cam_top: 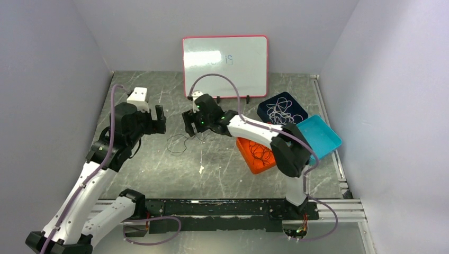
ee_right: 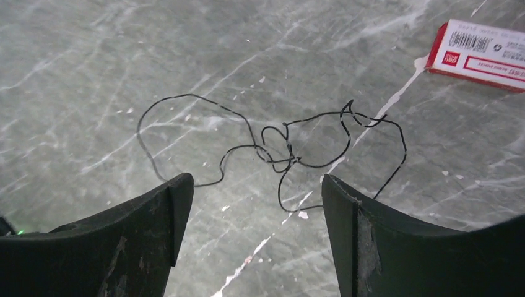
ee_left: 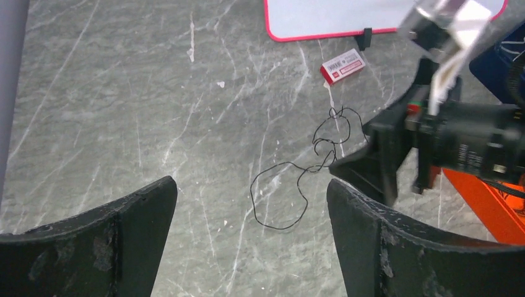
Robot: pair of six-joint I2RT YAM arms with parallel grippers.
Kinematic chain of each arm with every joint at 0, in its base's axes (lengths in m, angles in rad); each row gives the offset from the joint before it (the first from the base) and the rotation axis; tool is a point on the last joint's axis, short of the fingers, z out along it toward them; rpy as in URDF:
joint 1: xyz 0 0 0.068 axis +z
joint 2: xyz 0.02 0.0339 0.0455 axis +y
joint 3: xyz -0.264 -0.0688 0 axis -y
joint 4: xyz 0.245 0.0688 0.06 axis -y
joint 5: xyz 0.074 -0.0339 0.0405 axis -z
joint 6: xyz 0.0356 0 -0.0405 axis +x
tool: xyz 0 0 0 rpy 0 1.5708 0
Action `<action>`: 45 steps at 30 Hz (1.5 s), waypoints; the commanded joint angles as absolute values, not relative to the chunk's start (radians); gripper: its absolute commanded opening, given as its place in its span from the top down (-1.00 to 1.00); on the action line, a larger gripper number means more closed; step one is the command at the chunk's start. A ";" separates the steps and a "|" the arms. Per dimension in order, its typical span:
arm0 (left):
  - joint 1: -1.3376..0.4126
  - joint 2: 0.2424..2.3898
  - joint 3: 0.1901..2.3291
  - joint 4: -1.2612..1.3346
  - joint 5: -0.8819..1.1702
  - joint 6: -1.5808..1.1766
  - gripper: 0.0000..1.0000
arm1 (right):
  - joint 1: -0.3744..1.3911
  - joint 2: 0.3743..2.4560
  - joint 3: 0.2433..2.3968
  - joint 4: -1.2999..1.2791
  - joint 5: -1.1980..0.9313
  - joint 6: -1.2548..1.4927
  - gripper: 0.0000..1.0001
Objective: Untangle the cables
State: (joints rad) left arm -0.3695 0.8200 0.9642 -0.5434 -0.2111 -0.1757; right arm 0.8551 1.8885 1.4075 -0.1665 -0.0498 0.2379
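One thin black cable (cam_top: 170,143) lies on the grey marble table in loose loops with a small knot. It also shows in the left wrist view (ee_left: 253,197) and in the right wrist view (ee_right: 288,158). My left gripper (cam_top: 160,120) is open and empty above the table, left of the cable; its jaws stand wide apart (ee_left: 251,185). My right gripper (cam_top: 188,126) is open and empty just over the knotted end, its jaws to either side of it (ee_right: 255,179). White cables (cam_top: 280,111) lie in a dark blue tray, and black cables (cam_top: 259,152) in an orange tray.
A red-rimmed whiteboard (cam_top: 226,63) stands at the back. A small red and white box (ee_left: 342,65) lies near its foot and shows in the right wrist view (ee_right: 483,54). A dark blue tray (cam_top: 296,103), a teal tray (cam_top: 320,138) and an orange tray (cam_top: 249,159) sit at the right.
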 commanded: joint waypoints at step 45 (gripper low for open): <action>-0.361 0.706 0.778 -0.428 -0.152 -0.207 -0.91 | 0.881 1.780 1.304 0.029 0.250 0.363 1.00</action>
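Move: The black cable lies in thin loops on the table under the right hand, its crossing in the middle about 3 cm ahead and some 11 cm below. The red-and-white box is roughly 15 cm ahead and 6 cm to the right of that hand, and the orange bin about 28 cm to the right and 4 cm back, both at table level. From the left hand the cable is about 8 cm ahead, 10 cm to the right and 25 cm down. The right hand sinks about 10 cm and eases a little forward onto the cable's crossing, turning some 15 degrees clockwise on the way, shuts its open fingers fully to pinch the thin strands down at the table, then goes quickly back up about 9 cm with them. The left hand, empty and wide open, stays off to the side and settles roughly 4 cm lower and a touch back. ##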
